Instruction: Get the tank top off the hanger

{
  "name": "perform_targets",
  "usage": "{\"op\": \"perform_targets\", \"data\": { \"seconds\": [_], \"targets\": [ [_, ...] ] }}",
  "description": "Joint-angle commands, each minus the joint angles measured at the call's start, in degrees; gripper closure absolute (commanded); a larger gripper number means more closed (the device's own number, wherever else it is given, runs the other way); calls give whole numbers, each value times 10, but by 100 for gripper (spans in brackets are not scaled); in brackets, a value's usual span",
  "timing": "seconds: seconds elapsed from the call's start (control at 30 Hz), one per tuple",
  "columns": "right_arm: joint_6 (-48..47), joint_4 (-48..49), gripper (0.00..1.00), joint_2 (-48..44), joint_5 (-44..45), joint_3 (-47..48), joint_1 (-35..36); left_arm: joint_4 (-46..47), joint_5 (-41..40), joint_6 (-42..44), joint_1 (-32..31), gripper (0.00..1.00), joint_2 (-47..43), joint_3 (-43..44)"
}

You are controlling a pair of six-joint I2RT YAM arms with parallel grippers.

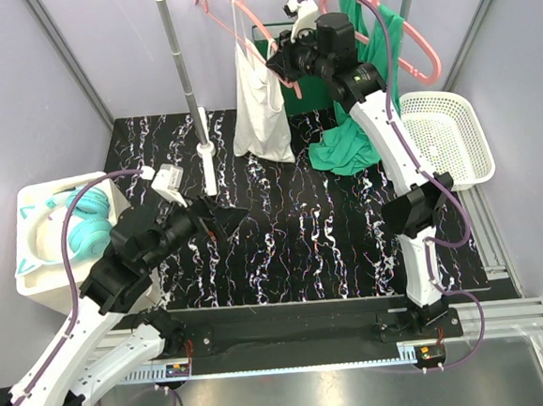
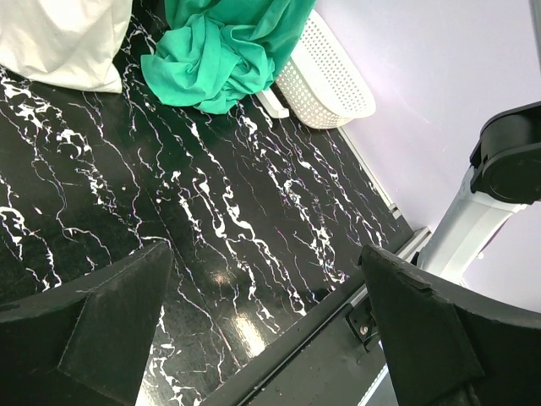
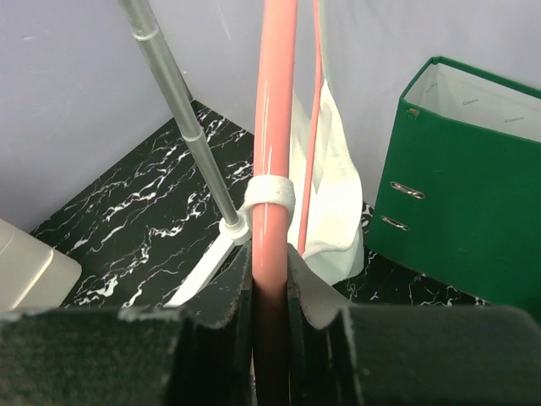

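A white tank top hangs from a pink hanger on the rack rail at the back. My right gripper is shut on the hanger's right arm; in the right wrist view the pink bar runs up between my fingers, with a white strap looped round it just above them, and the tank top hangs behind. My left gripper is open and empty, well above the black marble table. In the left wrist view the tank top's hem shows at top left.
The rack's grey pole stands on a white foot. A green garment hangs by a white basket. A second pink hanger hangs at the right, with a green binder behind. A white box with teal headphones sits left.
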Motion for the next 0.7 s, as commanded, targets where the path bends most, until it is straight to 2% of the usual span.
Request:
{"op": "perform_targets", "data": {
  "seconds": [0.0, 0.3, 0.57, 0.67],
  "targets": [
    [19, 24, 100, -57, 51, 16, 2, 31, 15, 7, 0, 1, 17, 36],
    [20, 79, 100, -151, 75, -104, 5, 41, 34, 4, 0, 3, 47, 64],
    [32, 86, 100, -240, 22, -211, 5, 44, 45, 26, 1, 4, 48, 84],
    [44, 89, 100, -293, 5, -283, 6, 44, 51, 36, 0, 4, 47, 97]
  ]
}}
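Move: Just beyond the right fingers, which already hold the near end of the pink hanger, the white tank top's middle hangs about 7 cm ahead, 7 cm left and 15 cm below. The green tank top is roughly 5 cm ahead, 17 cm right and 17 cm below; the rack post stands some 8 cm ahead and 23 cm left, its middle 15 cm below. From the left hand the white tank top is about 33 cm ahead, 7 cm right and 5 cm below. Keeping its pinch on the hanger's near end, the right hand first rises, then draws the hanger mainly back towards the robot, ending some 7 cm back, 4 cm right and 4 cm up, with hardly any wrist turn. The empty left hand, fingers still open, eases forward and right, then climbs to about 3 cm higher. ##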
